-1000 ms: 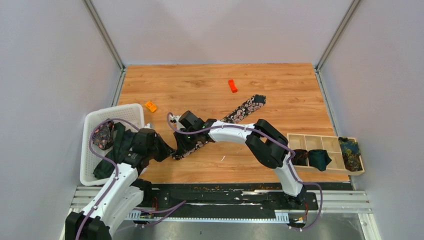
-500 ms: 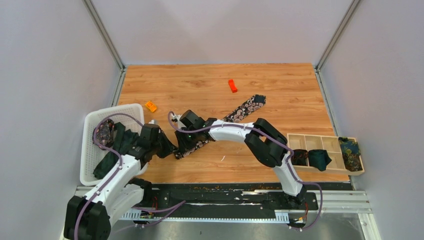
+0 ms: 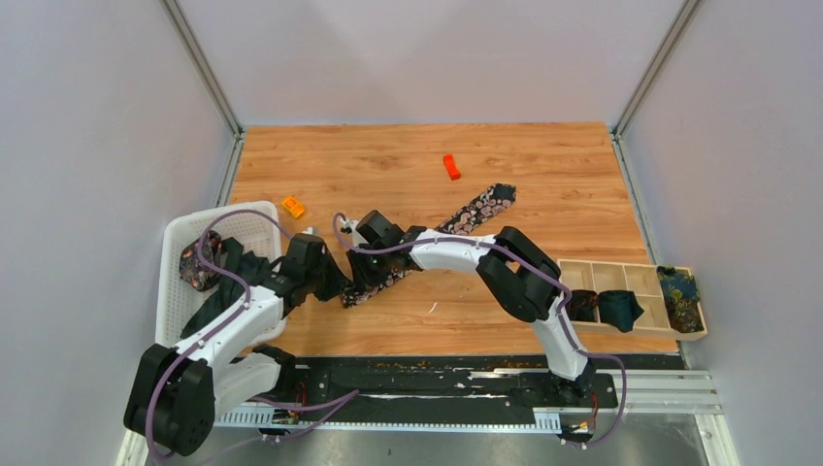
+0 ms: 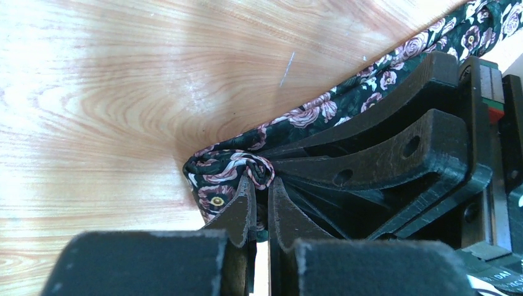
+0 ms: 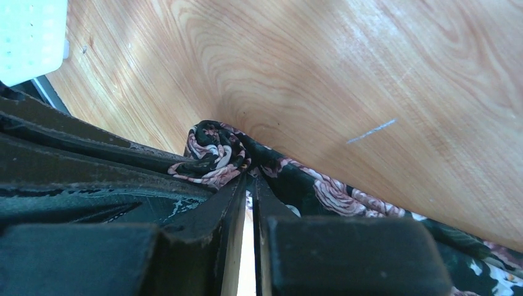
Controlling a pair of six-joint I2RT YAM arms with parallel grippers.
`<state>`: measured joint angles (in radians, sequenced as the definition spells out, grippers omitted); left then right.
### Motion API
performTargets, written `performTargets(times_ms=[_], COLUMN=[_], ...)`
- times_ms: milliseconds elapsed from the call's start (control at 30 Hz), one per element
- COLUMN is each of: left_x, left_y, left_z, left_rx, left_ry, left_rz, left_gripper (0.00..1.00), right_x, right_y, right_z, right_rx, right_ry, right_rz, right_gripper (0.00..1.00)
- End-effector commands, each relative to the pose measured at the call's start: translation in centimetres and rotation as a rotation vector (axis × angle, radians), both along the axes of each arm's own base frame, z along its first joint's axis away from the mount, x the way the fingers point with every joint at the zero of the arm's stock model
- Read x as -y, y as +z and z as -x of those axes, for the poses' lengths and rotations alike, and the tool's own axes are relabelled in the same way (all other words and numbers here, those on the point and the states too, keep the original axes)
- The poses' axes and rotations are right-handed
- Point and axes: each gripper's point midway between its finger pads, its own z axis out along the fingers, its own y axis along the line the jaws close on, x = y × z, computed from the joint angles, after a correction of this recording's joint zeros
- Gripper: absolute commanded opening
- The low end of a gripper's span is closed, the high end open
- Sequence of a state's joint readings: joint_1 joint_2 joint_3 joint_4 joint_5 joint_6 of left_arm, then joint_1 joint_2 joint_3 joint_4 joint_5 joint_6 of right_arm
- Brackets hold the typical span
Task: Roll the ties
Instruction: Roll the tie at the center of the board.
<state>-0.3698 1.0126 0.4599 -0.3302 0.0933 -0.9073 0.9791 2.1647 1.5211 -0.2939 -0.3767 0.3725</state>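
A black tie with pink-white flowers (image 3: 476,209) lies diagonally across the wooden table. Its near-left end is bunched into a small fold (image 4: 223,169). My left gripper (image 3: 338,287) comes at that end from the left and is shut on the bunched fabric, fingertips (image 4: 245,196) pinching it. My right gripper (image 3: 361,282) meets the same end from the right and is shut on the fold (image 5: 216,157) too. The two grippers sit tip to tip; the right one's black fingers (image 4: 382,154) fill the left wrist view. More ties (image 3: 218,277) lie in the basket.
A white basket (image 3: 254,216) stands at the left table edge beside my left arm. Two orange blocks (image 3: 451,166) (image 3: 292,206) lie on the wood. A wooden divided tray (image 3: 631,277) at the right holds rolled ties, one teal (image 3: 618,309), one blue-yellow (image 3: 679,291).
My left arm has swung right and forward, carrying the tie's already gripped end along. The right gripper shifted slightly away from me with that end.
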Motion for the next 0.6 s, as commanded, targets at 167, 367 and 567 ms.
performTargets(times_ms=[167, 367, 567], left_x=[1.0, 0.9, 1.2], left_y=[0.1, -0.2, 0.0], left_z=[-2.2, -2.3, -2.7], left_rx=[0.057, 0.058, 0.073], left_ry=[-0.004, -0.002, -0.003], left_rz=[-0.023, -0.034, -0.025], left_gripper=[0.00, 0.00, 0.05], right_x=[0.3, 2.3, 4.0], right_y=[5.2, 6.8, 7.7], right_z=[-0.3, -0.9, -0.6], right_rx=[0.084, 0.137, 0.157], right_ry=[0.008, -0.031, -0.059], right_rz=[-0.071, -0.035, -0.020], right_gripper=[0.12, 0.13, 0.14])
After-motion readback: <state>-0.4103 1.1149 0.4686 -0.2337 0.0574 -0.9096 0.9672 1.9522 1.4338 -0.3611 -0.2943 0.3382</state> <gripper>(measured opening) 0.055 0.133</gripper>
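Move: The rolled-up end of the tie is already between the left fingertips, its middle within about 1 cm of that hand and slightly below. From the right fingers it lies about 2 cm to the left and 1 cm back. The tie's flat far end is some 32 cm to the left hand's right and 20 cm ahead; the white fleck on the board is about 18 cm right and 5 cm back from the left hand. The basket's middle lies roughly 27 cm to its left, level with it. Bring the right gripper clear of the roll: ease it right along the tie for about 2 cm, then lift it steeply, some 6 cm in all, its fingers kept nearly shut and empty. Meanwhile keep the left fingers pinched on the rolled end and carry it forward, to the right and down, about 1 cm each way. ##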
